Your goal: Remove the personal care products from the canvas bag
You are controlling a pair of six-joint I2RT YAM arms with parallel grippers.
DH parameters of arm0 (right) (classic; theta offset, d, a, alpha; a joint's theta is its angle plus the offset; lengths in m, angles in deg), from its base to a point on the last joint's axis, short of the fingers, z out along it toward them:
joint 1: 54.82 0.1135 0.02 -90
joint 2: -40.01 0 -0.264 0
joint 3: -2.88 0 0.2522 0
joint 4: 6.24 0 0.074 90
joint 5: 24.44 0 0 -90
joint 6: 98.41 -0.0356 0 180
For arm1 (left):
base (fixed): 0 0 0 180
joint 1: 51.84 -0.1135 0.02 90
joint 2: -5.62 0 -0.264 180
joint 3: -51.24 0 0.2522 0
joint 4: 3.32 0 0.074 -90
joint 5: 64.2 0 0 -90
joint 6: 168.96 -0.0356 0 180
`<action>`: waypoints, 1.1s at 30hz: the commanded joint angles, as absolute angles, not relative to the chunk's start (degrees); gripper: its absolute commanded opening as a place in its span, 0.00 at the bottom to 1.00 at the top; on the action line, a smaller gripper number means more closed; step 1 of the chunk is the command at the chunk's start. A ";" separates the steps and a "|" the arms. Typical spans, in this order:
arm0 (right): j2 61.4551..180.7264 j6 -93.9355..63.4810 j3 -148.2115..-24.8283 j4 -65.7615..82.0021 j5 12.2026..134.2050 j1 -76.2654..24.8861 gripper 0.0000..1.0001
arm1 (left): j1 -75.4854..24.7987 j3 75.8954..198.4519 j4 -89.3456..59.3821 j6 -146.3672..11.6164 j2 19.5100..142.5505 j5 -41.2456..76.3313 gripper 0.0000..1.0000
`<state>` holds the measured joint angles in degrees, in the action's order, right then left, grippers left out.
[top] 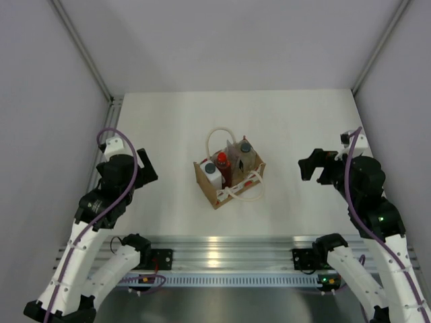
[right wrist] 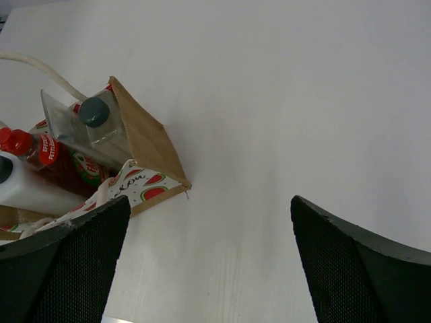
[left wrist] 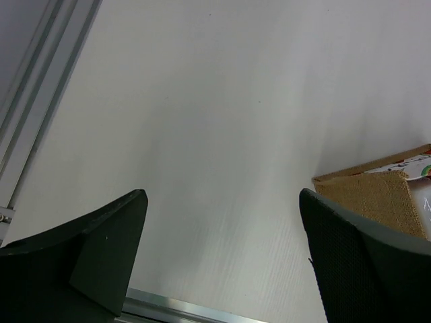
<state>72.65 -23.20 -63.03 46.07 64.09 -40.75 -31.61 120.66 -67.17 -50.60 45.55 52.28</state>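
Note:
The canvas bag [top: 217, 194] stands upright mid-table, tan, with white rope handles [top: 213, 136]. Inside it stand a white bottle with a grey cap [top: 211, 172], a red bottle with a red cap [top: 221, 164] and a clear bottle with a dark cap [top: 246, 149]. The right wrist view shows the bag [right wrist: 145, 140], the clear bottle [right wrist: 94, 114], the red one [right wrist: 52, 153] and the white one [right wrist: 27, 192]. My left gripper [top: 144, 168] [left wrist: 222, 198] hangs open left of the bag, a corner of the bag [left wrist: 377, 195] at its right. My right gripper [top: 312, 166] [right wrist: 210, 202] hangs open to the right of it. Both hold nothing.
An aluminium rail [top: 222, 245] runs along the near table edge by the arm bases. Grey walls close in the table on the left, right and back, with a metal frame rail [left wrist: 27, 114] at the left edge.

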 commanded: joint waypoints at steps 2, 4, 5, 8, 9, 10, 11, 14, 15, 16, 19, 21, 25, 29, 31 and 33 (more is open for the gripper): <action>72.00 -23.71 -63.27 41.89 63.54 -41.11 1.00 | -31.89 120.20 -64.55 -50.39 45.79 53.05 0.99; 72.44 -23.71 -63.01 41.19 64.85 -41.19 1.00 | -31.89 120.11 -64.55 -50.22 45.62 53.22 0.99; 72.79 -24.31 -62.83 40.66 66.95 -41.19 1.00 | -31.98 120.02 -64.55 -50.21 45.61 53.31 0.99; 74.89 -26.68 -61.16 36.89 72.30 -41.11 0.99 | -31.89 119.94 -64.55 -50.13 45.88 53.49 0.99; 75.86 -27.30 -60.99 35.14 74.07 -41.11 0.99 | -31.98 119.94 -64.55 -50.13 46.05 53.58 0.99; 78.31 -28.09 -60.90 34.25 76.00 -40.93 1.00 | -31.89 119.94 -64.55 -50.04 46.31 53.58 0.99; 79.64 -29.32 -60.81 32.85 79.94 -40.67 0.99 | -31.89 119.94 -64.55 -50.13 46.40 53.58 0.99; 85.43 -28.55 -62.30 28.98 80.43 -34.97 0.94 | -31.89 119.94 -64.55 -50.04 46.41 53.58 0.99; 86.84 -27.58 -64.39 28.97 78.33 -32.34 0.93 | -31.89 119.85 -64.55 -50.04 46.58 53.58 0.99; 90.60 -26.62 -66.06 30.88 75.35 -27.10 0.89 | -31.89 119.85 -64.55 -50.04 46.58 53.58 0.99; 98.70 -23.01 -72.39 34.58 63.83 -18.21 0.77 | -31.98 119.76 -64.55 -49.86 46.67 53.75 0.99; 102.57 -21.08 -76.43 37.31 58.20 -14.93 0.72 | -31.89 119.76 -64.46 -49.86 46.84 53.75 0.99; 111.70 -19.49 -81.19 38.29 54.05 -10.09 0.61 | -31.89 119.67 -64.63 -49.95 47.28 53.58 0.99; 116.47 -17.47 -83.92 38.37 52.21 -9.82 0.46 | -31.89 119.50 -64.55 -49.86 47.28 53.58 0.99; 118.14 -16.68 -85.24 38.90 51.33 -9.90 0.44 | -31.98 119.58 -64.55 -49.78 47.28 53.49 0.99; 119.02 -16.50 -86.03 39.69 50.18 -10.08 0.43 | -31.89 119.58 -64.55 -49.86 47.37 53.58 0.99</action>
<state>118.40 -18.48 -82.30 37.59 54.25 -10.59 -31.61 119.61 -66.80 -50.36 47.16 52.50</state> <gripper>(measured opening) 0.435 0.987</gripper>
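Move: The clear bottle, upright at the bag's right end, lies about 20 cm left of the right hand, some 12 cm ahead and 15 cm below it. Beside it, the clear pouch is 4 cm farther left and 1 cm nearer, the red bottle 7 cm farther left and 4 cm nearer, and the white bottle 11 cm farther left and 6 cm nearer. From the left hand the clear bottle lies roughly 33 cm right, 12 cm ahead and 12 cm below. Towards the clear bottle, still without visible contact, the right hand sweeps about 19 cm left, then bends forward, ending some 8 cm farther out and 5 cm lower over the bag's right end. The wrist swings roughly 25 degrees counter-clockwise, tips further down and rolls left side down, while the wide-open fingers narrow to a little under half. ##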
